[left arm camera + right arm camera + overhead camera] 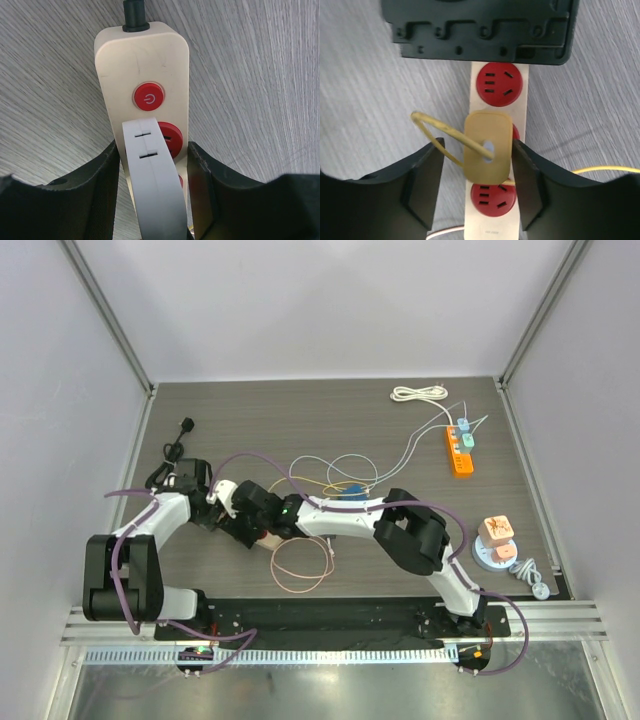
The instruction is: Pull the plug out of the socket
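Observation:
A cream power strip (142, 55) with red sockets and a red power button (148, 96) lies on the grey table; it also shows in the right wrist view (492, 227). A flat yellow plug (482, 167) with a thin yellow cable (432, 122) sits in its middle socket. My left gripper (153, 150) is shut on the strip's two long sides near the button end. My right gripper (477, 150) is open and straddles the plug: the right finger (525, 180) touches it, the left finger stands apart. In the top view both grippers, the left (222, 502) and the right (258, 523), meet left of centre.
A pale grey curved piece (152, 185) overhangs the strip between my left fingers. An orange power strip (459, 450) with light-blue plugs, a white cable coil (418, 394) and an orange block on a round base (497, 540) are at the right. Thin cable loops (300, 565) lie mid-table. A black plug (185, 426) lies far left.

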Robot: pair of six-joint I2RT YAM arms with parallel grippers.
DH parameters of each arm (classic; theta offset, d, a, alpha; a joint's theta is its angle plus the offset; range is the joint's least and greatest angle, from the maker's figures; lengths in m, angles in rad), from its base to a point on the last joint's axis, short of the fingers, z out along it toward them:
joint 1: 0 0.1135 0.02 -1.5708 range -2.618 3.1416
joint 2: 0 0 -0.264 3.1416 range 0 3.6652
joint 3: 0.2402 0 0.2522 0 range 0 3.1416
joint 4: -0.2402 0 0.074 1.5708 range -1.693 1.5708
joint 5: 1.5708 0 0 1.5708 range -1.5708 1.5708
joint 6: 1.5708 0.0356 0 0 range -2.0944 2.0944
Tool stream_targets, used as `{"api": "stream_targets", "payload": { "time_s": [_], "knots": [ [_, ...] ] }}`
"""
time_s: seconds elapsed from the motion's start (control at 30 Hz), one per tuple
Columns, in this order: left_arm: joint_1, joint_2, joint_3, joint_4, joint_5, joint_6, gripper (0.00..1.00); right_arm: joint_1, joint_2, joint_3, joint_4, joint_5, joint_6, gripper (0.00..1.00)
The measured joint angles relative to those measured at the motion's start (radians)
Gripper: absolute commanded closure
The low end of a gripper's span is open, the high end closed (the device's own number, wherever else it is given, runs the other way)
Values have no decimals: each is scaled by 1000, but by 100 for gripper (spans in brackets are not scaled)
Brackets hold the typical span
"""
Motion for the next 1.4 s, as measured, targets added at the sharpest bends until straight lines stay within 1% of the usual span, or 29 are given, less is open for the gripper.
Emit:
{"api": "stream_targets", "payload": {
  "time_s": [0.07, 0.1, 0.17, 0.23, 0.27, 0.33, 0.37, 0.4, 0.53, 0.63, 0.67, 0.77, 0.83, 0.93, 1.0, 1.07, 1.23, 1.3, 1.4],
  "knots": [
    [0, -1, 0, 0, -1, 2, 100, 0, 11, 2, 12, 16, -5, 47],
    [0, -1, 0, 0, -2, 3, 100, 0, 13, 5, 17, 25, -7, 47],
    [0, -2, 0, 0, -2, 10, 100, 0, 17, 7, 22, 44, -11, 53],
    [0, -5, -1, -1, -2, 16, 100, 4, 18, 7, 29, 66, -11, 54],
    [0, -6, -2, -1, -3, 19, 100, 6, 18, 5, 35, 75, -10, 57],
    [0, -10, -5, 1, -6, 27, 100, 11, 18, -5, 59, 86, -9, 72],
    [0, -11, -6, 3, -7, 29, 100, 14, 18, -11, 72, 90, -2, 81],
    [0, -12, -6, 3, -10, 33, 100, 19, 18, -17, 87, 99, 4, 99],
    [0, -13, -11, 8, -20, 37, 100, 28, 13, -52, 147, 124, 9, 99],
    [0, -17, -17, 15, -20, 35, 100, 48, -19, -148, 270, 158, 2, 99],
    [-2, -21, -22, 18, -18, 34, 100, 53, -31, -194, 337, 182, -4, 99],
    [-9, -35, -36, 30, -13, 33, 100, 72, -41, -246, 421, 236, -5, 99],
    [-9, -40, -42, 36, -11, 32, 100, 79, -41, -243, 419, 268, 2, 99],
    [-10, -46, -47, 41, -12, 33, 100, 76, -37, -190, 325, 261, 25, 99],
    [-10, -51, -51, 42, -14, 35, 100, 67, -32, -148, 253, 224, 47, 99],
    [-11, -57, -56, 45, -16, 36, 100, 52, -32, -130, 217, 178, 66, 99],
    [-11, -66, -67, 57, -22, 34, 100, 14, -33, -118, 185, 48, 93, 99],
    [-11, -70, -70, 61, -23, 30, 100, 23, -33, -117, 183, 76, 77, 99],
    [-11, -79, -78, 65, -18, 25, 100, 68, -33, -117, 182, 195, 3, 99]
  ]
}}
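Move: The yellow plug stands in the power strip almost at the right hand, about 1 cm ahead of the open fingers and level with them sideways, a touch lower. From it, a bare red socket lies some 4 cm to the left and 2 cm farther out; the strip's end socket is 4 cm to the right and 2 cm nearer. From the left hand, which already clasps the strip by the white plug, the yellow plug is roughly 9 cm right, 4 cm back. The yellow plug gets pinched by its two sides as the right hand slips about 1 cm forward over it and shuts its fingers. Keeping that grip, the hand eases back some 1.5 cm and rocks its wrist, tilting around 15 degrees, coming partly back and tilting again, to loosen the plug. The left hand keeps clasping the strip, hardly moving. ##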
